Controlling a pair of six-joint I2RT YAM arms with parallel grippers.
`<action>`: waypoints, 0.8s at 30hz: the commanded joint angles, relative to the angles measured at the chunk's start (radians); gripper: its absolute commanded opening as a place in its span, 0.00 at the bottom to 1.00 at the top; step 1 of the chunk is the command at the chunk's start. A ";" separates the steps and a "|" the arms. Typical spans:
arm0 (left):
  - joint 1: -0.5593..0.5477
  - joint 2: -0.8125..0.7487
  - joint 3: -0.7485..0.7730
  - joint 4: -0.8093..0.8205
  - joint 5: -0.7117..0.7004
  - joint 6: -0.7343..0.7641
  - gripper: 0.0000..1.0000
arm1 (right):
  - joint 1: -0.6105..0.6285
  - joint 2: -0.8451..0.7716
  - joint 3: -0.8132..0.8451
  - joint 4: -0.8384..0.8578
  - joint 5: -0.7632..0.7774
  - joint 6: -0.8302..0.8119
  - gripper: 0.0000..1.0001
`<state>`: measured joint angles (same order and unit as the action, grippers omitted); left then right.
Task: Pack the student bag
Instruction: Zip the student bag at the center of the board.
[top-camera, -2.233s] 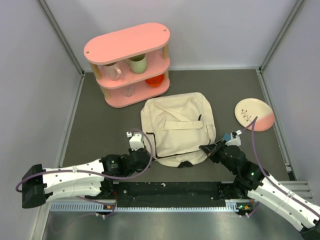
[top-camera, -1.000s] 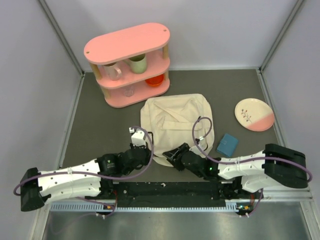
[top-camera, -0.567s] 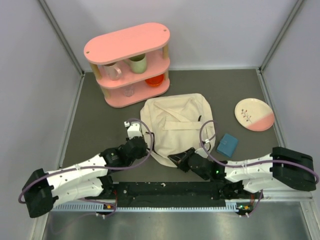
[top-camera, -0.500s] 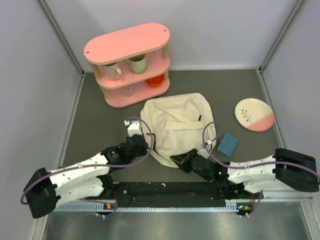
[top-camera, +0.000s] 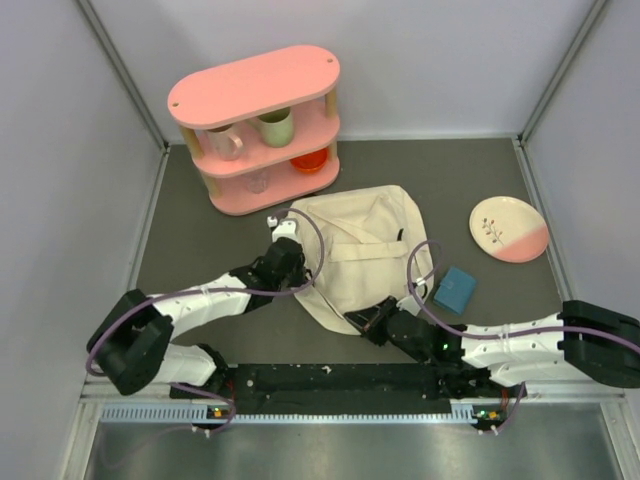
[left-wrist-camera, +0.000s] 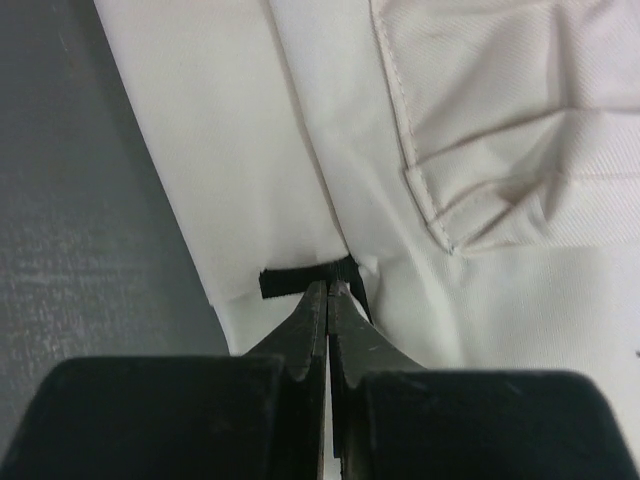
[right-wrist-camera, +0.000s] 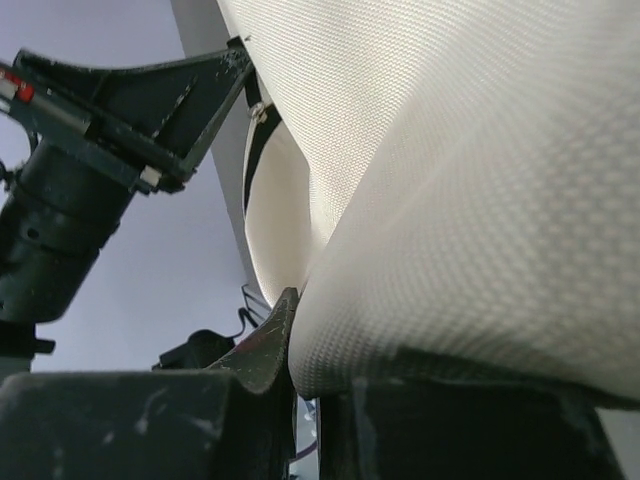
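The student bag is a cream fabric backpack lying flat mid-table, and it fills the left wrist view. My left gripper is at the bag's left edge. Its jaws are shut on a short black tab sewn to the cream cloth. My right gripper is at the bag's near edge. There it is shut on a fold of the bag's woven fabric, which bulges over one finger and hides it.
A small blue case lies right of the bag, with a pink-and-cream plate beyond it. A pink two-tier shelf holding mugs and a red bowl stands at the back left. Grey walls enclose the table.
My right gripper has closed on the bag's near edge. My left arm has swung away from me along the bag's left side, still shut, drawing that edge inward.
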<state>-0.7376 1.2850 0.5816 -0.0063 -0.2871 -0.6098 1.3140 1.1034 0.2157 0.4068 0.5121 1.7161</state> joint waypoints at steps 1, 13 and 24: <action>0.096 0.100 0.087 0.011 -0.170 0.062 0.00 | 0.039 -0.014 -0.013 -0.034 -0.067 -0.076 0.00; 0.104 -0.270 0.061 -0.145 -0.070 0.073 0.68 | 0.047 0.081 0.232 -0.098 -0.218 -0.530 0.59; 0.104 -0.411 0.087 -0.253 0.069 0.084 0.83 | -0.045 -0.264 0.545 -0.736 0.106 -0.878 0.75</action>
<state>-0.6327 0.8749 0.6426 -0.2405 -0.3077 -0.5426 1.3598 0.9394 0.6601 -0.0776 0.4683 0.9936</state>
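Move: At the bag's left edge, the left hand still grips the zip pull; the black zip end tab lies roughly 2 cm ahead of that hand and 1 cm to its left. The bag's pocket is some 7 cm ahead and 12 cm to its right. The right hand still pinches the bag's near corner; from that hand the zip end tab is about 10 cm ahead and 10 cm left, and the teal notebook about 6 cm ahead and 23 cm right, lower down. Finishing the pull with a last nudge of about 1 cm forward and down towards the zip end tab, the left hand opens wide, releases the pull and rises some 10 cm off the bag, drifting left. The right hand sinks slightly, opens off the corner, swings back and left, then climbs about 12 cm, rolling some 40 degrees about its finger line, left side dropping. ##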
